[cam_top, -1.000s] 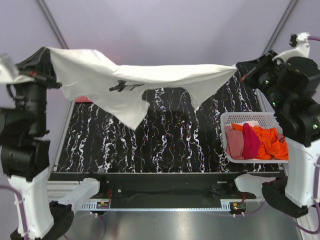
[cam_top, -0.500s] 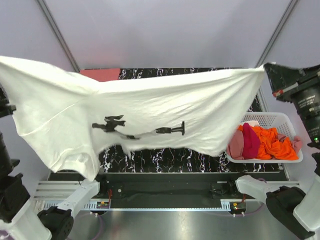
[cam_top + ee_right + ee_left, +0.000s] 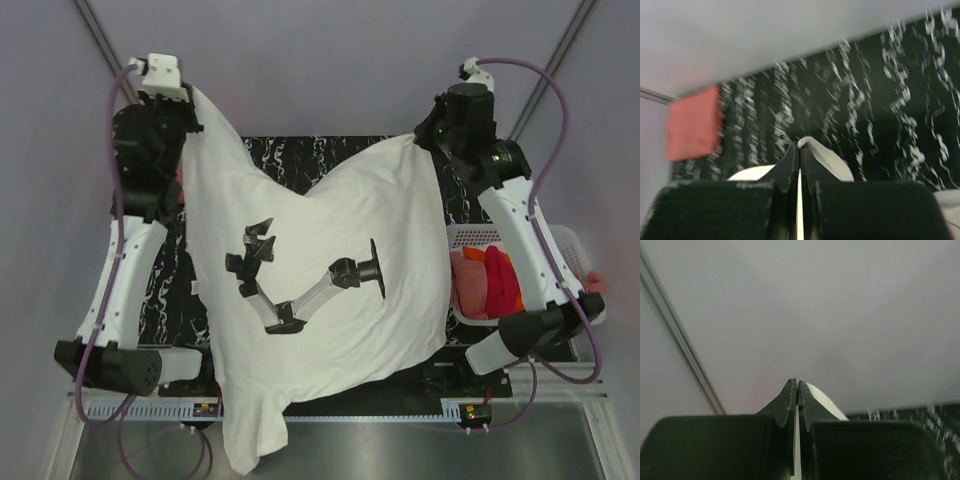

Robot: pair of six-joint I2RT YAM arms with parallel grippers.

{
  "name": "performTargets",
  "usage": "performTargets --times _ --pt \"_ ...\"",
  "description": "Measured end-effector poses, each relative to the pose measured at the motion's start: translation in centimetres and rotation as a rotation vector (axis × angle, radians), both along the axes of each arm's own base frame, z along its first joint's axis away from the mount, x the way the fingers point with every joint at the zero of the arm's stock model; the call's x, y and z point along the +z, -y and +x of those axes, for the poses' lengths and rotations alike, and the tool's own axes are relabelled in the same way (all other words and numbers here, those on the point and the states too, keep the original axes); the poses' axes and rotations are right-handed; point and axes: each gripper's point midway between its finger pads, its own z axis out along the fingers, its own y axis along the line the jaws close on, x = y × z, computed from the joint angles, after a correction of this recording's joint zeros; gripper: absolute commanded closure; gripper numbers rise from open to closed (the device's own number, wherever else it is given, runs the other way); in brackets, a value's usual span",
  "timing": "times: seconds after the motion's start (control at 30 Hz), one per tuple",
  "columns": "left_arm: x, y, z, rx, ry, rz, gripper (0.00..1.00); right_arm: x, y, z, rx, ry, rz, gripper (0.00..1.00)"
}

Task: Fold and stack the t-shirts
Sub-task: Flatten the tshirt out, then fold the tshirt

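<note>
A cream-white t-shirt [image 3: 320, 230] with a black print is stretched between both grippers above the table, and its lower end trails past the near edge. My left gripper [image 3: 190, 97] is shut on its far-left corner. The left wrist view shows my left gripper [image 3: 797, 384] with a white fold of cloth [image 3: 822, 399] beside the closed tips. My right gripper [image 3: 428, 140] is shut on the far-right corner, and in the right wrist view the right gripper [image 3: 799, 146] pinches the white cloth [image 3: 826, 161]. A folded salmon-pink t-shirt [image 3: 694, 122] lies at the table's far corner.
The black marbled table [image 3: 330, 155] lies mostly under the shirt. At the right stands a white slatted basket [image 3: 560, 240], partly behind the right arm. It holds dusty pink [image 3: 467, 285], magenta [image 3: 500, 287] and orange [image 3: 476, 255] t-shirts.
Both arms have swung from high and wide out over the far side of the table, carrying the white shirt away from the camera. It now hangs spread over the table.
</note>
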Motion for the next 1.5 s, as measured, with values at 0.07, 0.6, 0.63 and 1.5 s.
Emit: performTargets --times 0.07,0.6,0.63,1.5 --pt "-8.2 -0.1 4.3 -0.007 -0.177 0.030 1.00 -7.5 -0.5 2.4 0.007 -0.142 -0.040 1.00" --pt "-39.2 -4.3 19.6 -0.048 -0.778 -0.065 1.00 -37.3 3.2 19.1 -0.030 -0.514 0.011 1.00" --pt "-39.1 -4.4 20.2 -0.046 -0.771 -0.065 1.00 -37.1 3.2 20.0 -0.027 -0.493 0.024 1.00" --pt "-33.4 -5.4 10.5 -0.007 -0.744 -0.173 1.00 -37.1 5.7 20.0 0.074 -0.491 0.150 1.00"
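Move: Both hands already hold the white shirt by its upper corners. The left corner's landing spot on the far table lies about 15 cm ahead of the left hand, 5 cm left and 52 cm below; the folded coral shirt is 22 cm ahead, 13 cm left and 51 cm below. For the right hand, the spot is some 21 cm ahead, 5 cm right and 41 cm below; the laundry basket is 13 cm back, 32 cm right and 35 cm below. Keeping the shirt corners pinched in shut fingers, both hands swing fast down nearly 40 cm and forward just over 20 cm towards the far table, tipping down some 45 degrees (left) and 30 (right). The left then draws back about 11 cm, lifting slightly towards the end; the right drifts a little right, pauses, and only starts back. ##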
